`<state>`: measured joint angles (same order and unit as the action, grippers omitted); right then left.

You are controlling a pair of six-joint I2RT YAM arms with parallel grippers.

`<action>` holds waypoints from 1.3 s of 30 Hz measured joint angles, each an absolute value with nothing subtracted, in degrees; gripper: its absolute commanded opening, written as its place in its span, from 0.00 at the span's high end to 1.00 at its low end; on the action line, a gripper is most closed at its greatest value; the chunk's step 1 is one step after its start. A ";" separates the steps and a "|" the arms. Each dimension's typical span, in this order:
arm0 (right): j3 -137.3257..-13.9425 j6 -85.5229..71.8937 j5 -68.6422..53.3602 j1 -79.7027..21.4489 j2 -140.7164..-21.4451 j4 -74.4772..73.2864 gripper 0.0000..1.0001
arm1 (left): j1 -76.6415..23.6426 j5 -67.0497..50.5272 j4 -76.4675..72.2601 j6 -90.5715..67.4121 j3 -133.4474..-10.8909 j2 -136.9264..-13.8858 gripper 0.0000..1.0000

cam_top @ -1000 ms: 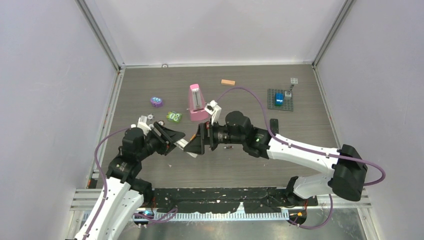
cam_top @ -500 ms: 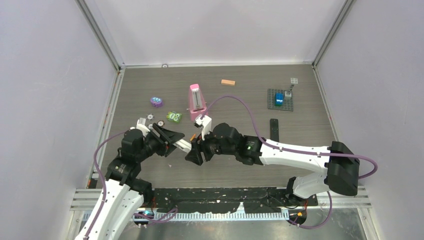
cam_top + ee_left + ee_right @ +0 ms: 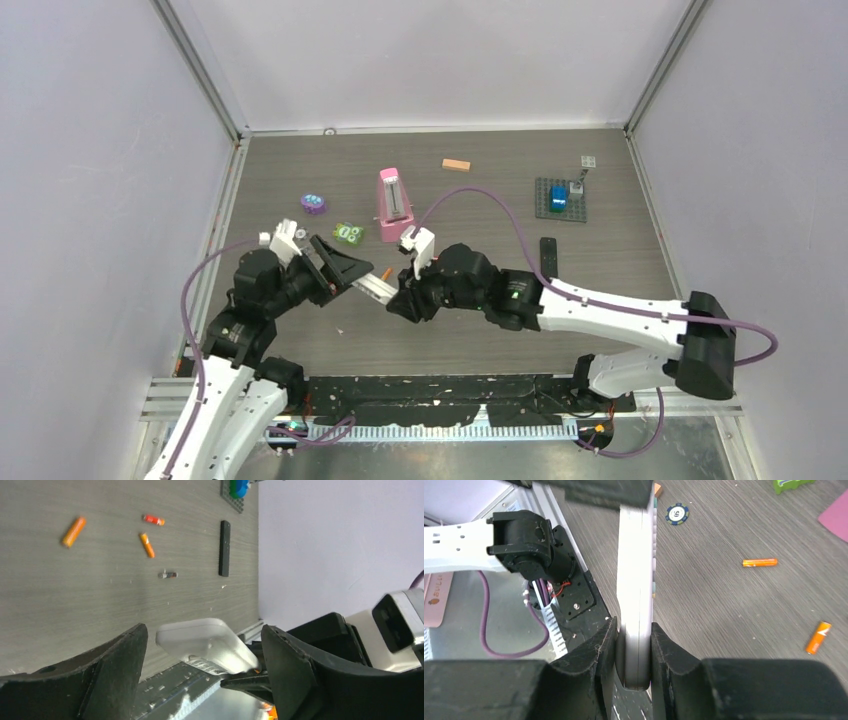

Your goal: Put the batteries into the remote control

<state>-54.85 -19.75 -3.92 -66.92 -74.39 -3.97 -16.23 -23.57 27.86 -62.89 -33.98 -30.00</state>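
Note:
The white remote control (image 3: 375,286) hangs above the table between the two arms. My right gripper (image 3: 634,630) is shut on its near end (image 3: 636,585), both pads pressed flat against its sides. My left gripper (image 3: 202,630) stands open around the other end (image 3: 205,642), with a gap on each side of it and neither finger (image 3: 115,670) touching. Batteries lie loose on the table: an orange one (image 3: 73,531), a red one (image 3: 153,519), another orange one (image 3: 147,545) and a small dark one (image 3: 168,574). Two orange ones (image 3: 760,562) (image 3: 818,637) show in the right wrist view.
A slim black bar (image 3: 548,252) lies at the right. A pink metronome (image 3: 393,205), a green toy (image 3: 348,233), a purple toy (image 3: 313,204), a wooden block (image 3: 456,165) and a grey baseplate (image 3: 545,208) with bricks stand farther back. A poker chip (image 3: 676,514) lies near the remote.
My right gripper has closed on the remote. My left gripper has opened and let go of it, and has risen a little.

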 measured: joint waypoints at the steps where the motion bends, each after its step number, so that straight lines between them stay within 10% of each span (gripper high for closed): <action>1: -55.37 -19.05 -4.34 -66.59 -73.45 -5.78 0.95 | -16.21 -23.55 28.62 -59.75 -36.21 -30.63 0.14; 20: -75.35 2.87 -20.36 -61.58 -67.99 -48.10 0.95 | -21.41 -59.90 14.13 -20.62 -49.80 -50.17 0.25; 39: -84.58 10.72 -29.98 -57.98 -74.76 -55.40 0.95 | -35.22 -61.39 23.35 -9.93 -49.76 -54.78 0.49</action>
<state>-84.58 10.72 -29.98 -57.98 -74.76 -55.40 -35.22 -61.39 23.35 -9.93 -49.76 -54.78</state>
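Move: Held out by the right hand, the remote control has its middle about 6 cm right of the left hand, 2 cm back and roughly level, its free end near the open left fingertips. From the right hand that middle is some 6 cm left, 2 cm ahead and 2 cm below. On the table, 20 cm below the left hand, an orange battery lies 11 cm ahead and 4 cm right; a second orange one, 11 cm ahead and 18 cm right. Rising about 11 cm first and tipping its fingers up, the left hand then swings back and right, turning some 65 degrees clockwise and sinking part-way, to bring its partly closing fingers around the remote's free end. The right hand keeps its grip and draws the remote right, up and a little back, turning some 30 degrees counter-clockwise. ##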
